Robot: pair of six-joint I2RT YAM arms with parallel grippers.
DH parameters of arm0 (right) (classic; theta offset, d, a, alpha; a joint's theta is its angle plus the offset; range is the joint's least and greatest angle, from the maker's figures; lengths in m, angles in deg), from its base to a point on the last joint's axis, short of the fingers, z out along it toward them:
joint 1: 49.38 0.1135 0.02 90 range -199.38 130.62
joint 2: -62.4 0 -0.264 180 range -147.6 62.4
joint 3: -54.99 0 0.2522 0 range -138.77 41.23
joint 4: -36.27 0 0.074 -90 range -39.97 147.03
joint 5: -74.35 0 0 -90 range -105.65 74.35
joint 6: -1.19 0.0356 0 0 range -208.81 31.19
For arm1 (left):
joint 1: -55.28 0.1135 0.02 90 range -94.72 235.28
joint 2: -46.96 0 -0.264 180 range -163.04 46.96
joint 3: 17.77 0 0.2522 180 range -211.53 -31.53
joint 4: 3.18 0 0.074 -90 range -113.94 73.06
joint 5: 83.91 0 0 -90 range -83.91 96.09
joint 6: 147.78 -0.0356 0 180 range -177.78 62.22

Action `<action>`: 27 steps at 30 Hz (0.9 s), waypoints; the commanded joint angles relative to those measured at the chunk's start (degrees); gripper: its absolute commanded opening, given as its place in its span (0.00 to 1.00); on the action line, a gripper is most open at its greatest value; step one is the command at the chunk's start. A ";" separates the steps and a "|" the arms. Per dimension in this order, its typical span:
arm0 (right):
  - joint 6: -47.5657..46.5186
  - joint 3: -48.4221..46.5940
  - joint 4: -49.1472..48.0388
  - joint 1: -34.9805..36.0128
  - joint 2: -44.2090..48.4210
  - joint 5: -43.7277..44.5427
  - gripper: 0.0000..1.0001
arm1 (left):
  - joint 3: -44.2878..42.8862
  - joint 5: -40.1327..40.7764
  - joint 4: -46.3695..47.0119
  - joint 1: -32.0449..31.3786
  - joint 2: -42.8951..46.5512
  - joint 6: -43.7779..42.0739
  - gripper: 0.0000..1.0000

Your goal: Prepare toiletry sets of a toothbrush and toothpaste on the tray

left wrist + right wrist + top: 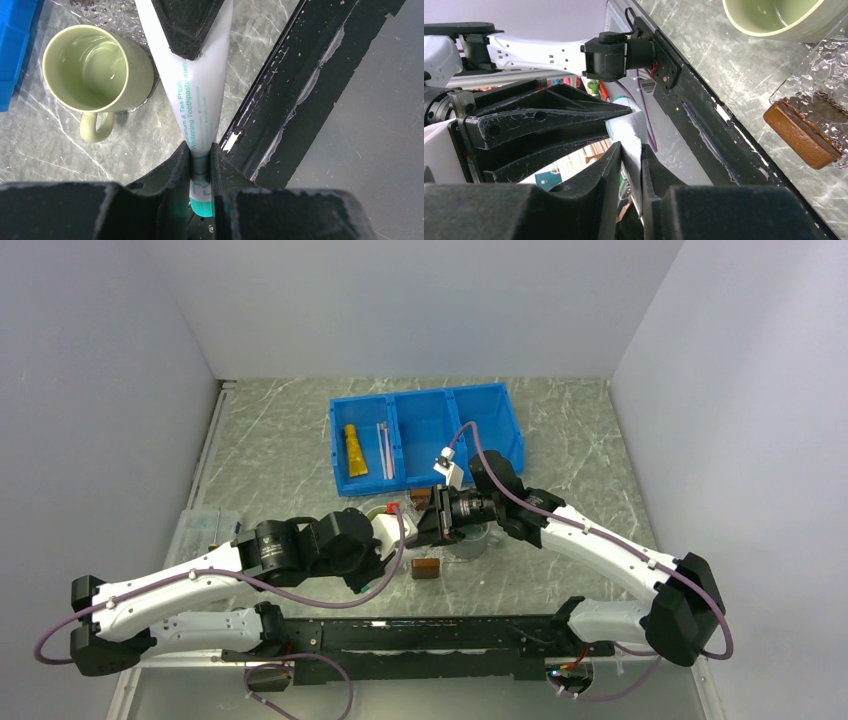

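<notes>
A white toothpaste (197,95) tube with teal print and a teal cap hangs in the air between both grippers. My left gripper (201,150) is shut on it just above the cap. My right gripper (631,147) is pinched on the tube's flat far end (626,132); its black fingers (187,25) cover that end in the left wrist view. A yellow-orange toothpaste (355,450) and two thin pale toothbrushes (383,445) lie in the left compartment of the blue bin (420,395). The clear tray (819,85) with its brown handle (796,135) lies under the grippers.
A pale green mug (95,67) stands beside the tray, close below the held tube. The black rail (300,85) at the table's near edge runs right next to the grippers. A second brown handle (427,569) shows near the arms. A clear box (200,530) sits at the left.
</notes>
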 commanded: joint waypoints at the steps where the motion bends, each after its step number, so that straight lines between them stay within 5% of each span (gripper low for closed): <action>1: 1.14 -0.25 -3.82 0.95 0.28 -1.33 0.17 | -0.60 0.97 5.11 -0.31 1.16 -0.41 0.10; 6: 1.14 -0.45 -4.01 1.10 -0.11 -1.50 0.00 | -0.08 1.38 5.07 -0.31 2.01 -0.52 0.23; 18: -2.58 -4.45 0.14 1.01 -0.19 0.38 0.00 | 1.52 1.18 6.93 -0.31 6.67 -1.18 0.73; 27: -11.08 -13.44 12.01 0.82 0.41 5.84 0.00 | 0.62 8.06 6.54 -0.31 9.99 -0.03 0.85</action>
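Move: Left gripper: still pinching the white toothpaste near its cap; the tube's middle lies about 3 cm ahead and 3 cm right, nearly level. The green mug is some 10 cm ahead, 3 cm right and 10 cm below. Right gripper: the same tube's middle is about 3 cm back, 4 cm left; its flat tail is between the fingers. The clear tray is some 2 cm ahead, 3 cm right and 15 cm below; the grey mug stands 12 cm right, 2 cm ahead, 11 cm below. Hold the left gripper in place while the right one, almost still, shuts its fingers on the toothpaste's flat tail. Then open the left fingers wide to let go of the cap end, and lift the left gripper about 4 cm off the tube, tipping its fingers up some 10 degrees. Keep the right grip shut, rising about 1 cm at the end. ##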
